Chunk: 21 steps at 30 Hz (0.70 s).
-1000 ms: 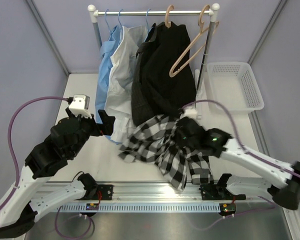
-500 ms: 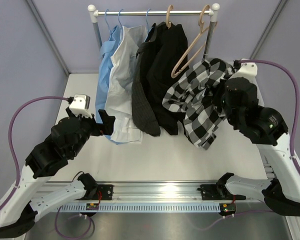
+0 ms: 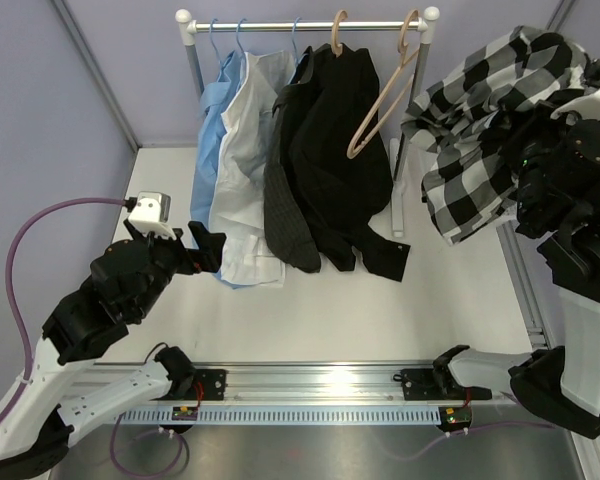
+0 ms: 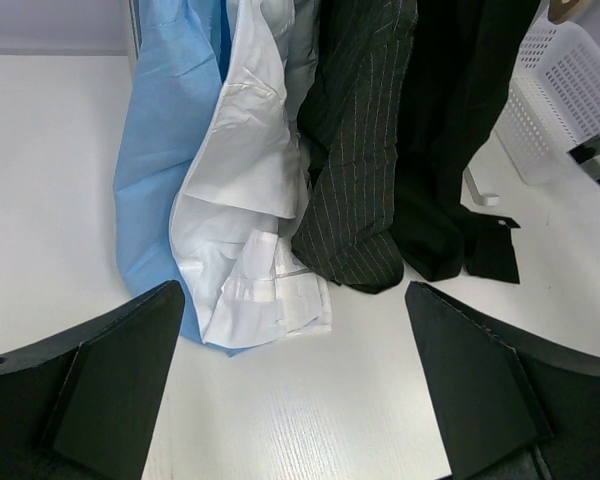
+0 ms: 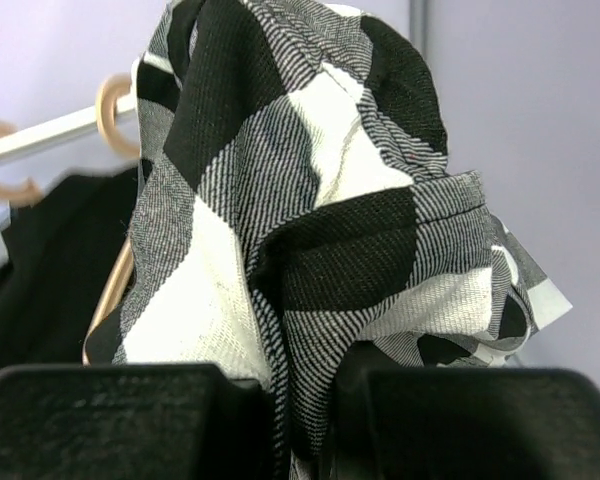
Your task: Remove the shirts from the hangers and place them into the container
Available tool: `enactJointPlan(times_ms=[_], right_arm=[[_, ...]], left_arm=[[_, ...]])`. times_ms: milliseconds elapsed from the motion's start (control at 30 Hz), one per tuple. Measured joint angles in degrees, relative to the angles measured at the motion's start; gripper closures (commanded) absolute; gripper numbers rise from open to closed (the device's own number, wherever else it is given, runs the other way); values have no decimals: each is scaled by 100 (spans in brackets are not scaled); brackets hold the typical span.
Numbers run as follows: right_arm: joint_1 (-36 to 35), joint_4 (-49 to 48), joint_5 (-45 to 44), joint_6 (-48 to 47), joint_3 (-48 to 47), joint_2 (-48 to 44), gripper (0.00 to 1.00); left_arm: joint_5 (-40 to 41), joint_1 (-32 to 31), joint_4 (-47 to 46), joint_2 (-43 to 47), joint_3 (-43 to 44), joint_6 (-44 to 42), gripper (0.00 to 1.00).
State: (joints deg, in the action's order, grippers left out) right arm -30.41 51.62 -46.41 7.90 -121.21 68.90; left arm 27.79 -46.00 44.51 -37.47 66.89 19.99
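Note:
My right gripper (image 5: 300,400) is shut on a bunched fold of the black-and-white checked shirt (image 3: 475,130), which hangs high at the far right and covers the container in the top view. The white lattice container (image 4: 570,80) shows in the left wrist view, at the upper right. An empty wooden hanger (image 3: 380,105) hangs tilted on the rail. The black shirt (image 3: 340,150) hangs on another wooden hanger (image 3: 337,30). Left of it hang a dark grey shirt (image 3: 285,200), a white shirt (image 3: 242,150) and a light blue shirt (image 3: 208,130). My left gripper (image 3: 205,250) stands open, well above the table, in front of the white shirt's cuff (image 4: 280,295).
The rail (image 3: 270,27) spans two white posts at the back of the table. Thin blue hangers (image 3: 238,35) carry the lighter shirts. Shirt hems rest on the white tabletop (image 3: 310,310). Purple walls close in both sides.
The right arm has swung the checked shirt from the table's front centre up and to the far right, lifting it high. The left arm has barely shifted.

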Motion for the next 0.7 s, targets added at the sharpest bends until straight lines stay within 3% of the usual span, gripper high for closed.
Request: enactJointPlan(times_ms=[367,700], right_arm=[[769,-1034,-109,-1027,-1414,1307,100],[2334,-1108,1327,-533,-1731,2286,100]], left_arm=[[-105,0,-4,9,-33,20,1],[-308,0,0,153,-271,195,1]])
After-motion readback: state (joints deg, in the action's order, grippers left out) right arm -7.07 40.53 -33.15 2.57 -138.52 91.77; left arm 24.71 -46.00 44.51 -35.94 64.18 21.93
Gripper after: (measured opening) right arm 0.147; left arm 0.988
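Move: The right hand already holds the bunched plaid shirt; the container stands some 27 cm ahead of it, about 12 cm to its right and roughly 48 cm below. The empty hanger on the rack is about 20 cm ahead, 11 cm left and somewhat lower, and the rack's right post about 24 cm ahead and 6 cm left. From the idle left hand the container is some 33 cm ahead, 62 cm right and 30 cm below. Keeping its fingers shut on the plaid shirt, the right hand first lifts about 5 cm almost on the spot, then swings forward some 13 cm and about half as far to the right, high above the table towards the container's place. It sinks back a couple of centimetres on the way out and turns about 10 degrees clockwise, the fingers still pointing outward with the cloth bunched between them. ##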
